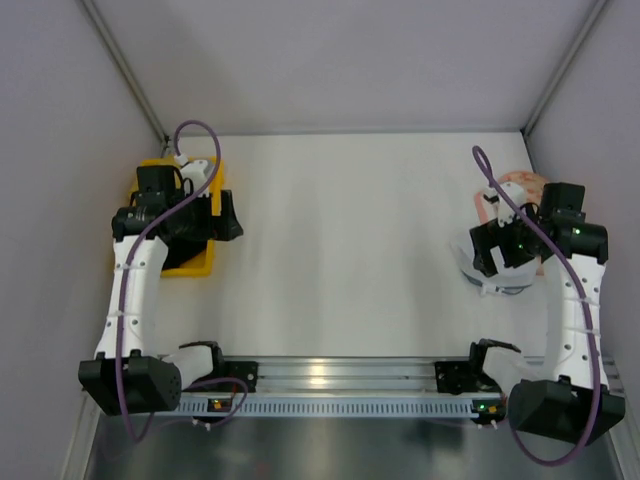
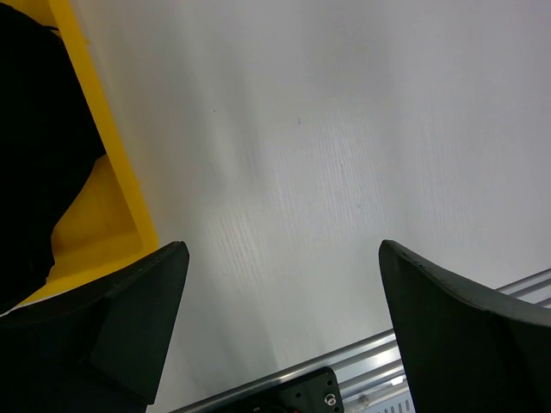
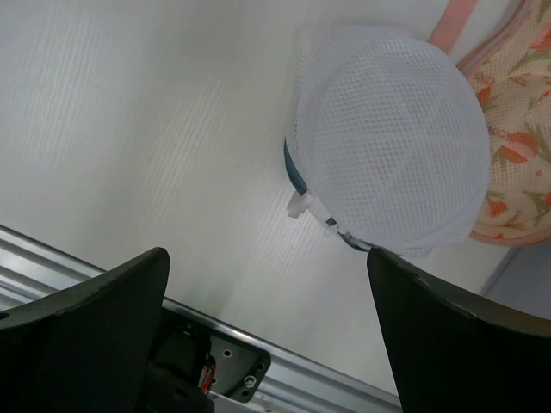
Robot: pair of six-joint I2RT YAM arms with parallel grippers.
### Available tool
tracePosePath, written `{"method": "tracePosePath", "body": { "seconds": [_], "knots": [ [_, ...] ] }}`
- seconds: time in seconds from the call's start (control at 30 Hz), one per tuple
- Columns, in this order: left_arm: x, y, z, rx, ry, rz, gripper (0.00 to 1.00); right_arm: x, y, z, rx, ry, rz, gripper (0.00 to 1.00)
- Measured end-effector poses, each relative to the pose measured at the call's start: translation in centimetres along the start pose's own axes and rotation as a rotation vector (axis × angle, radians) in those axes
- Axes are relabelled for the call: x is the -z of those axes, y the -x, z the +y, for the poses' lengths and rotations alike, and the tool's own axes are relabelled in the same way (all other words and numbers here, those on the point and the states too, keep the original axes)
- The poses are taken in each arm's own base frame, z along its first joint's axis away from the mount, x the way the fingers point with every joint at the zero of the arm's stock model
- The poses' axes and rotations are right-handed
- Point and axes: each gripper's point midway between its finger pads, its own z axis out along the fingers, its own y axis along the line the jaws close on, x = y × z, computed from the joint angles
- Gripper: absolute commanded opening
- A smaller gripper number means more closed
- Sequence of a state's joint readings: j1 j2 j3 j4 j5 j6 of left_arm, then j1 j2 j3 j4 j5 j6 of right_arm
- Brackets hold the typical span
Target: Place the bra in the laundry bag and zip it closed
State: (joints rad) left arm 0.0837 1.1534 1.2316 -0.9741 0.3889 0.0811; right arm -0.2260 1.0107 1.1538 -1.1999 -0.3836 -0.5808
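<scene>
The bra shows as a black mass in the yellow tray at the left edge of the left wrist view. My left gripper hangs open over bare table just right of the tray, nothing between its fingers. The laundry bag is a white mesh dome with a dark zipper rim, lying at the table's right side. My right gripper stands open just near of the bag, its right finger close to the bag's rim, holding nothing.
A pink floral mesh bag lies partly under the white bag's far side. The yellow tray sits at the left edge under the left arm. A metal rail runs along the near edge. Grey walls enclose the table.
</scene>
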Motion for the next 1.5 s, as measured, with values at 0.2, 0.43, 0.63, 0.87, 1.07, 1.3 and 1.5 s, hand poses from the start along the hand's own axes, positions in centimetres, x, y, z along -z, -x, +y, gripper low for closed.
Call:
{"method": "tracePosePath", "body": {
  "seconds": [0.2, 0.43, 0.63, 0.87, 1.07, 1.3, 1.5],
  "knots": [
    [0.2, 1.0, -0.3, -0.005, -0.014, -0.015, 0.98, 0.1, -1.2, -3.7, 0.143, -0.131, 0.117, 0.99],
    [0.0, 0.9, -0.7, 0.009, -0.043, -0.003, 0.98, -2.2, -3.0, -8.7, 0.327, -0.231, 0.290, 0.99],
    [0.0, 0.9, -0.9, 0.022, -0.050, -0.003, 0.98, -5.2, -5.3, -10.0, 0.403, -0.170, 0.413, 0.99],
    [0.0, 0.9, -0.9, 0.026, -0.048, -0.003, 0.98, -6.6, -5.4, -9.4, 0.459, -0.087, 0.397, 0.99],
    [0.0, 0.9, -0.9, 0.026, -0.049, -0.003, 0.98, -7.9, -6.7, -7.3, 0.500, 0.003, 0.410, 0.99],
    [-0.3, 0.8, -0.8, 0.031, -0.053, 0.008, 0.98, -9.7, -7.3, -6.7, 0.532, -0.006, 0.439, 0.44],
    [-0.4, 0.8, -0.7, 0.028, -0.049, 0.013, 0.98, -8.9, -0.3, -6.7, 0.463, -0.030, 0.292, 0.00]
  ]
}}
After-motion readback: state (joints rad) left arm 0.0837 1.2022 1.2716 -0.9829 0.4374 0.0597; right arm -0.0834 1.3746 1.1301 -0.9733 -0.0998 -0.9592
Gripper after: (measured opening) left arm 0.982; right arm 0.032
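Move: Below the right hand, some 14 cm down, lies the white mesh laundry bag, its middle about 5 cm ahead and 4 cm to the right. The flowered bra lies partly beyond it, roughly 15 cm ahead of the hand and 11 cm to the right, also on the table. From the left hand the bag is nearly 60 cm to the right, about 2 cm back and 16 cm down. Sinking about 12 cm towards the laundry bag, the right hand first sweeps some 9 cm right, rolling about 30 degrees so its tips swing right, then eases partly back left, turning counter-clockwise. Low over the bag's near part the open fingers begin to close, shutting nearly fully as the hand goes about 5 cm forward and 5 cm up; whether they catch mesh can't be seen. ##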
